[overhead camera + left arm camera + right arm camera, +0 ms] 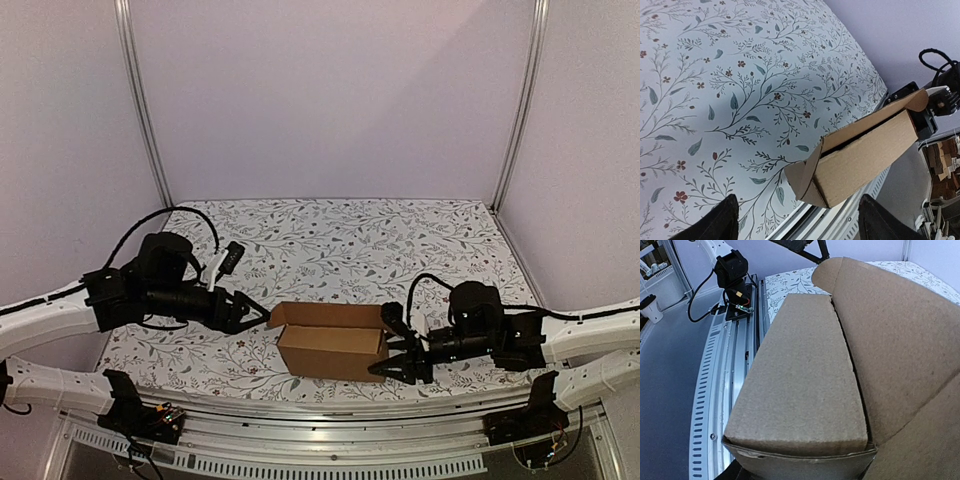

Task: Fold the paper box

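The paper box (335, 348) is a brown carton lying lengthwise near the table's front edge, its lid standing wide open. My left gripper (258, 312) is open just off the carton's left end. In the left wrist view its dark fingers (715, 225) stand wide apart, with the loose end flaps of the paper box (810, 182) ahead of them and untouched. My right gripper (395, 350) is shut on the carton's right end, one finger above and one below. In the right wrist view the paper box (805, 370) fills the frame and hides the jaws, apart from a dark finger edge (734, 473).
A floral cloth (350, 240) covers the table. A slotted metal rail (320, 432) runs along the near edge, right beside the carton. Pale walls and upright posts (145, 110) close in the back and sides. The left arm's mount (732, 270) sits on that rail.
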Action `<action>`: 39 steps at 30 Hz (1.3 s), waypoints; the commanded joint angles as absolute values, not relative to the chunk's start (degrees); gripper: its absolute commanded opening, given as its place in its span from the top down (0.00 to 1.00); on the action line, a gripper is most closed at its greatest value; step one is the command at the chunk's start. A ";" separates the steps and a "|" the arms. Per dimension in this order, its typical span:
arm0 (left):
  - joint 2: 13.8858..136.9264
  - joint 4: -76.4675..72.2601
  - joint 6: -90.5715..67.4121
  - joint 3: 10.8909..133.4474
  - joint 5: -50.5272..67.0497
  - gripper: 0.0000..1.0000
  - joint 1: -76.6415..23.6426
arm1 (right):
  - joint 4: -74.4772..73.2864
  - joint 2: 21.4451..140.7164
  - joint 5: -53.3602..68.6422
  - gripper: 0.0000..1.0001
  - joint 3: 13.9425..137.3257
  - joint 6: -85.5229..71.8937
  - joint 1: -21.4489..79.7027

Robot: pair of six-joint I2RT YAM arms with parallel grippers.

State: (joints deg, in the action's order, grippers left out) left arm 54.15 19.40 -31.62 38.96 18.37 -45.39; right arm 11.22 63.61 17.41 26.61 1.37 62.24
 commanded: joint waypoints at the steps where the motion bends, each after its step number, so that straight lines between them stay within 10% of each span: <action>1: 58.46 21.44 -29.36 41.02 11.31 0.20 -49.74 | 18.80 65.65 24.22 0.61 24.91 -5.77 61.37; 27: 67.64 20.09 -29.23 44.36 9.25 0.73 -52.67 | 24.83 75.26 22.97 0.68 24.71 -7.35 61.30; 39: 68.35 25.21 -28.25 46.70 0.18 0.72 -54.93 | 24.92 75.41 22.67 0.69 24.89 -6.51 61.27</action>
State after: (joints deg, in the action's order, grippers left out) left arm 69.76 22.96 -29.34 44.69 3.57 -53.87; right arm 23.51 75.33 23.00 23.81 -7.20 61.54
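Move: The left hand, open and empty, faces the small tab on the left end of the paper box's lid, about 4 cm to its right, 1 cm ahead and 3 cm lower; the box's middle lies some 14 cm right, 3 cm back and 6 cm down. The right hand already grips the box's right end, so the box's middle is about 11 cm left, 3 cm ahead and 1 cm below, and the open lid's middle is 11 cm left, 7 cm ahead, 2 cm up. The right hand keeps its grip on the box's right end and lowers it about 4 cm, easing slightly left and rolling some 10 degrees so the far side tips down, then holds still. The left hand sinks about 6 cm and drifts right after the lid's left tab, its fingers tipping further down and narrowing from wide open to about a quarter, ending with the tab between or just beside the fingertips, not visibly pinched. ##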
